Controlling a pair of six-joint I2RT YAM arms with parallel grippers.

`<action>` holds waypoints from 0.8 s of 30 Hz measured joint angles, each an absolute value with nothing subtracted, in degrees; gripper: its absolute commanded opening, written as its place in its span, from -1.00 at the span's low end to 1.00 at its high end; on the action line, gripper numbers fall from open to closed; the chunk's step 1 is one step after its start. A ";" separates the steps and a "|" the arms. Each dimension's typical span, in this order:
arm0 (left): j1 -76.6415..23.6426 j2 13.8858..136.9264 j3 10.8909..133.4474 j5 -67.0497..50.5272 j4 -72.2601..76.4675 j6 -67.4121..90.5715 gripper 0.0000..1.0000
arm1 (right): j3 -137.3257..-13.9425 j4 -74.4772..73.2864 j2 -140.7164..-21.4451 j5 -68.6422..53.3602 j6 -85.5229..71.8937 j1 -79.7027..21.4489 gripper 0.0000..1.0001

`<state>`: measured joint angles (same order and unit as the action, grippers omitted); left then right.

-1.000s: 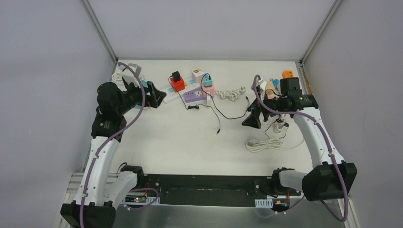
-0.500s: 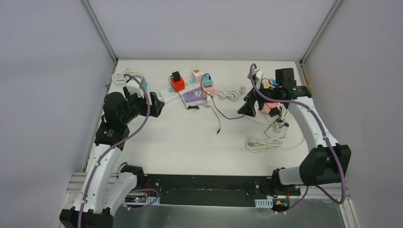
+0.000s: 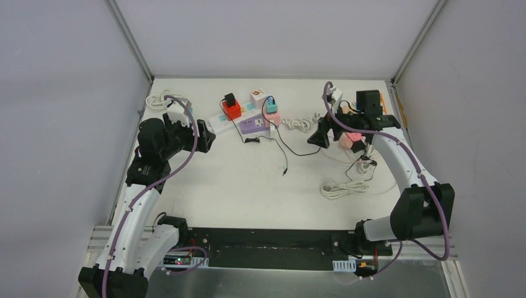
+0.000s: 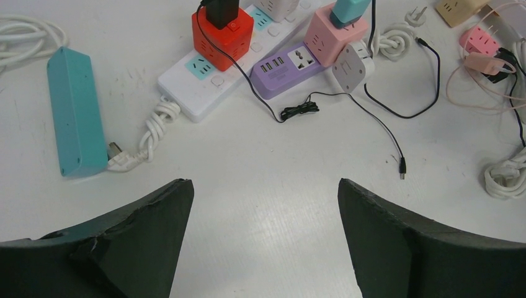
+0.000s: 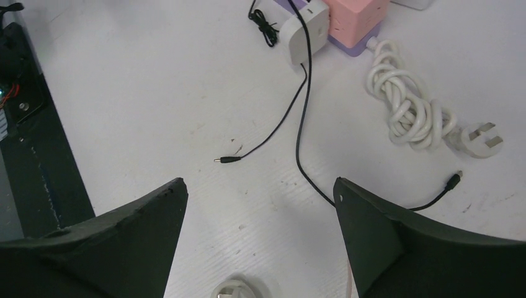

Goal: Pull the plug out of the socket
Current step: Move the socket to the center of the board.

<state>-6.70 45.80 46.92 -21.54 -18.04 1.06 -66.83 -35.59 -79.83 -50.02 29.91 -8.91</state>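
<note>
A white power strip (image 4: 205, 77) lies at the back of the table. A red cube socket (image 4: 223, 37) sits on it with a black plug (image 4: 220, 9) pushed into its top. Beside it a pink cube socket (image 4: 327, 38) carries a teal plug (image 4: 349, 9). A purple socket (image 4: 285, 65) has a white adapter (image 4: 352, 62) at its end. My left gripper (image 4: 263, 186) hangs open and empty over bare table, left of and nearer than the strip (image 3: 218, 121). My right gripper (image 5: 258, 183) is open and empty too, right of the pink cube (image 5: 356, 18).
A teal power strip (image 4: 74, 112) lies at the far left. A coiled white cable (image 5: 406, 105) ends in a loose plug (image 5: 481, 139). Thin black leads (image 4: 402, 167) trail across the middle. Small chargers (image 3: 356, 133) and another white coil (image 3: 341, 186) crowd the right side.
The right gripper has moved away from me and slightly left, toward the sockets. The left gripper has drawn back a little toward me and turned. Both stayed open.
</note>
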 measured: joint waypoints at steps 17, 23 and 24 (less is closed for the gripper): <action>-6.70 42.94 45.76 -21.30 -18.98 0.91 0.79 | -79.24 -21.87 -97.65 -35.73 13.58 -15.86 0.77; -6.70 40.77 44.95 -21.04 -19.31 0.84 0.79 | -80.95 -20.01 -100.99 -33.71 7.16 -17.47 0.77; -6.70 40.73 44.95 -21.04 -19.33 0.84 0.79 | -80.95 -19.94 -101.14 -33.61 6.42 -17.65 0.77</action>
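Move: The right hand, open and empty, has the purple socket about 17 cm ahead, 21 cm to its left and 18 cm below. On that socket's near end sits the pink cube adapter, some 17 cm ahead and 14 cm left of the hand, with the white plug roughly 4 cm nearer than the cube. The coiled white cord lies about 16 cm ahead and 2 cm left. From the left hand the purple socket is some 21 cm ahead, 19 cm right and 24 cm down. Forward first and fastest, then bending more to the left, the right hand sweeps about 10 cm out and 6 cm left towards the purple socket and its pink cube adapter, sinking some 3 cm. The wrist swings about 15 degrees clockwise, fingers staying wide open and touching nothing. The left hand, also open, eases back a little. ##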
